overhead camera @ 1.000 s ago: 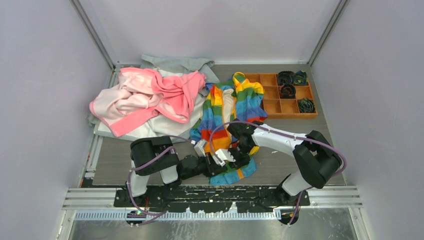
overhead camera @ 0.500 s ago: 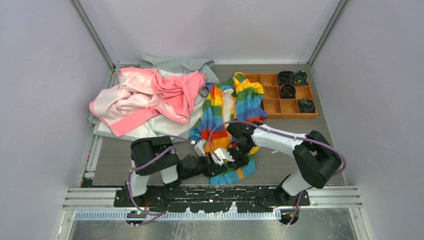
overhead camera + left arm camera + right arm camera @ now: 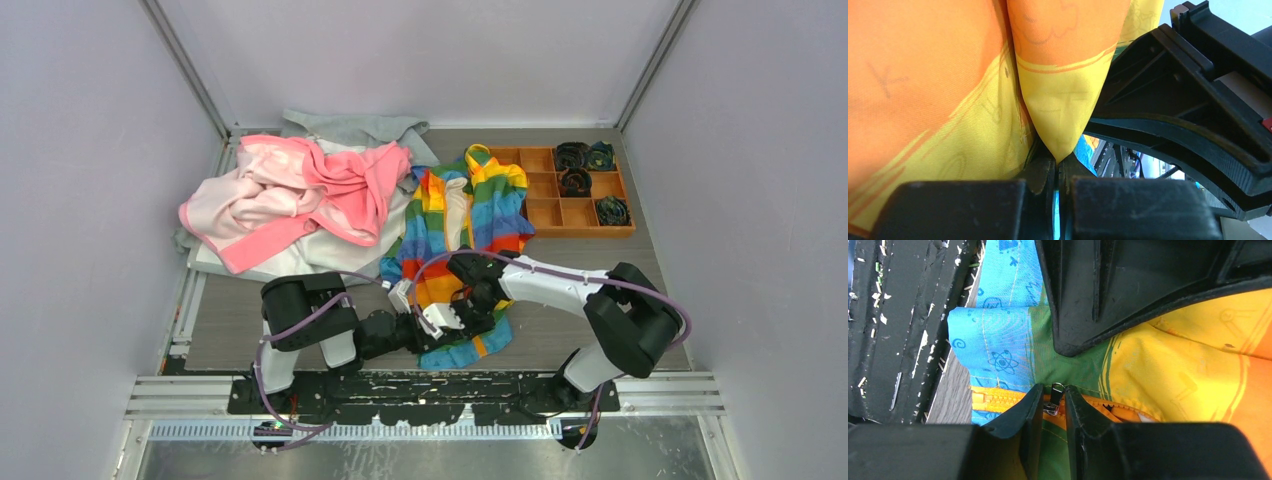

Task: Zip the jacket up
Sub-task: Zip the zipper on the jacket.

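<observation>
The rainbow-striped jacket (image 3: 470,215) lies on the table between the two arms, its hem toward the near edge. My left gripper (image 3: 428,328) is shut on a fold of the jacket's yellow fabric (image 3: 1063,115), which rises from its closed jaws (image 3: 1060,172). My right gripper (image 3: 470,305) is just beyond it. In the right wrist view its fingers (image 3: 1053,407) are closing on the small metal zipper pull (image 3: 1053,396) of the orange zipper (image 3: 998,400). The zipper is joined toward the blue hem (image 3: 993,350) and still parted on the yellow side.
A pink garment (image 3: 300,195) and a grey garment (image 3: 350,128) are heaped at the back left. An orange divided tray (image 3: 540,190) with dark rolled items stands at the back right. The other arm's black body looms close in each wrist view (image 3: 1128,285).
My right gripper has barely moved as it closes on the zipper pull. The left gripper has held its place on the fabric.
</observation>
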Controlling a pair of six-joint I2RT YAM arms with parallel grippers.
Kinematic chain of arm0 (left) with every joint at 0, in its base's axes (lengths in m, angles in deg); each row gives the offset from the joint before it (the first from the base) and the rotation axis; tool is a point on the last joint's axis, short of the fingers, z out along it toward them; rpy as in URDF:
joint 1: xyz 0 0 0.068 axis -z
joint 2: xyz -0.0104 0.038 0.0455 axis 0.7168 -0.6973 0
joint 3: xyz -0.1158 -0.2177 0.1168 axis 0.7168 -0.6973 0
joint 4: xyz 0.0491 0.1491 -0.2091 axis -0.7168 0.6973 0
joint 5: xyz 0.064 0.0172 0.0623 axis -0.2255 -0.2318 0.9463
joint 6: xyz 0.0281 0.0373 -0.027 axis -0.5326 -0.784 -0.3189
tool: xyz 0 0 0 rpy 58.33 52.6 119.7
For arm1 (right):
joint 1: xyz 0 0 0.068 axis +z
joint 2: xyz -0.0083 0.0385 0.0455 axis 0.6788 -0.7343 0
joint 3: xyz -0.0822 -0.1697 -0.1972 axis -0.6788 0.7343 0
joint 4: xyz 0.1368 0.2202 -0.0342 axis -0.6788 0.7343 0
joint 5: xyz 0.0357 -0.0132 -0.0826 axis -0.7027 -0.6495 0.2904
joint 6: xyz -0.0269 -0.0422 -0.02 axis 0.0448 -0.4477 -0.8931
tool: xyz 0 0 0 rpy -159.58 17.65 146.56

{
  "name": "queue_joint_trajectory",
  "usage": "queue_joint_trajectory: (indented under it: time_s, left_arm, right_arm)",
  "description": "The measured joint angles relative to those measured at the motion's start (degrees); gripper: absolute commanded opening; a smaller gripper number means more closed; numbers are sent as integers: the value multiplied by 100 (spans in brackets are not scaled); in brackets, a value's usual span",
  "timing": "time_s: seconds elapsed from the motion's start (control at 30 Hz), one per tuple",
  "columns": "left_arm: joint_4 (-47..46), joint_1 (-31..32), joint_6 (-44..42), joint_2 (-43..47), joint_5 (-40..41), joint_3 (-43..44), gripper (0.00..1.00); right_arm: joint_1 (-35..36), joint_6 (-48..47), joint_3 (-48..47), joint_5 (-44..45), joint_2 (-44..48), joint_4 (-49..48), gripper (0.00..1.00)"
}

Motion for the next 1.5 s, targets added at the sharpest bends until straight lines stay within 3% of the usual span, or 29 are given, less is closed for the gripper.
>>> queue_joint_trajectory:
  time_s: [0.37, 0.67, 0.93, 1.23, 1.5]
  left_arm:
    - [0, 0, 4, 0, 0, 0, 0]
    - [2, 0, 7, 0, 0, -2, 0]
    - [7, 0, 22, 2, 0, -2, 3]
    - [20, -11, 116, 157, 44, -90, 34]
    - [916, -37, -186, 1303, 225, -483, 44]
  right_arm:
    - [33, 236, 96, 48, 111, -66, 1]
    - [-109, 527, 55, -186, 229, -15, 1]
    - [-678, 726, -44, -815, 387, 133, 1]
    - [-804, 1215, -44, -1047, 553, -48, 1]
    - [-807, 1556, -44, -1123, 555, -168, 1]
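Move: The zipper pull sits right between the right hand's parted fingertips, practically at the hand point. From there the jacket hem lies about 4 cm back, the start of the open zip gap about 4 cm ahead and 1 cm right, and the yellow fold that the left fingers pinch about 3 cm left and 1 cm ahead, slightly higher. From the left hand, the pull lies about 3 cm right, 1 cm back and 1 cm lower. Staying almost in place at first, the right hand shuts its fingers on the zipper pull, then rises about 4 cm, drifting slightly forward and left as it turns some 20 degrees clockwise and tilts a little. Late on, the left hand, until then still pinching the yellow fold, opens and backs off about 3 cm to its left and up. ##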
